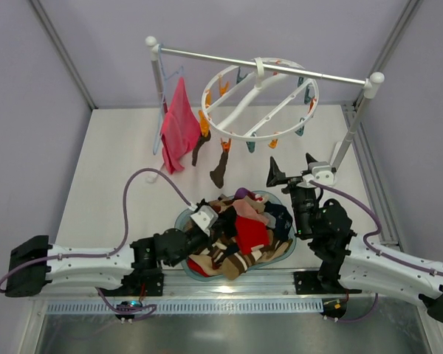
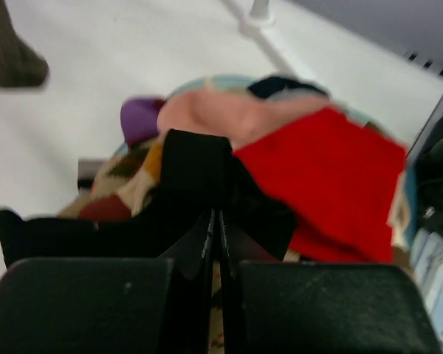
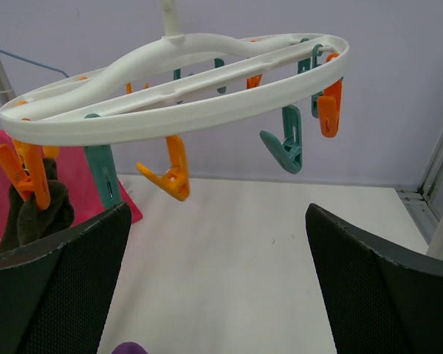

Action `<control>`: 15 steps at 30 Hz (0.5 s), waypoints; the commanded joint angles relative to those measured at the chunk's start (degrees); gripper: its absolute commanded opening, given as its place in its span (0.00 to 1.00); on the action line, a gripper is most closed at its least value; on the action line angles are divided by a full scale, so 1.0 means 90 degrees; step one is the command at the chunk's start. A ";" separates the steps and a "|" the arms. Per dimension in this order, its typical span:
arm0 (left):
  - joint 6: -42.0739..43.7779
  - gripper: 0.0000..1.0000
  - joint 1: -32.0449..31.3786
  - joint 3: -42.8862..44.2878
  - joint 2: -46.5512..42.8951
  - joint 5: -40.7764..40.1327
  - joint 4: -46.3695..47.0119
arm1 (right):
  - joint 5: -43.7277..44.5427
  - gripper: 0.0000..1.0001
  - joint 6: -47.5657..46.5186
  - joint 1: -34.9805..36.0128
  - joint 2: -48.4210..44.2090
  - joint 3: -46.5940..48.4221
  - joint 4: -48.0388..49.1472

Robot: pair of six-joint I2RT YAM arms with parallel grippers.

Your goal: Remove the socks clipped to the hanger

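Observation:
The white ring hanger point(image 1: 258, 99) hangs from the rail, with orange and teal clips around its rim. Two dark brown socks point(image 1: 218, 169) dangle from clips on its left front side; one point(image 3: 29, 214) shows in the right wrist view under an orange clip point(image 3: 22, 173). My right gripper point(image 1: 294, 171) is wide open and empty, just below and in front of the hanger point(image 3: 207, 96). My left gripper point(image 2: 215, 214) is shut, low over the pile of loose socks point(image 1: 240, 236). Its tips touch a black sock point(image 2: 196, 166), but I cannot tell whether it is pinched.
The sock pile, with a red sock point(image 2: 332, 177) on top, fills a pale blue basin point(image 1: 288, 251) between the arms. A pink cloth point(image 1: 179, 125) hangs at the rail's left end on a thin blue hanger. The metal rail point(image 1: 266, 65) stands on white posts.

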 commanded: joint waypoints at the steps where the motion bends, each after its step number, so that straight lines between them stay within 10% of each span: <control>1: -0.0441 0.00 0.0007 -0.0471 0.0355 -0.0551 0.0820 | -0.0012 1.00 0.0160 -0.0070 -0.0225 -0.0077 0.0116; 15: -0.0364 0.00 -0.0735 0.0163 0.1529 -0.1634 0.0395 | -0.0168 0.99 0.0404 -0.0373 -0.0420 -0.0204 -0.0099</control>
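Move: The middle of the sock pile in the basket lies about 11 cm below the left gripper, some 3 cm to its right and 2 cm back; the shut fingers carry the black sock. From that gripper, the red sock is about 8 cm right and 3 cm back, the pink sock 9 cm right and 6 cm ahead, and the purple sock 5 cm right and 12 cm ahead. From the right gripper, the pile is roughly 16 cm left, 12 cm back and 25 cm below. Drive the left gripper quickly down about 8 cm, fingers still shut on the black sock, so the sock goes down onto the pile in the basket. Let the wrist roll some 10 degrees, left side rising, with a slight counter-clockwise turn. Then stop and ease back up about a centimetre, keeping the fingers closed. ##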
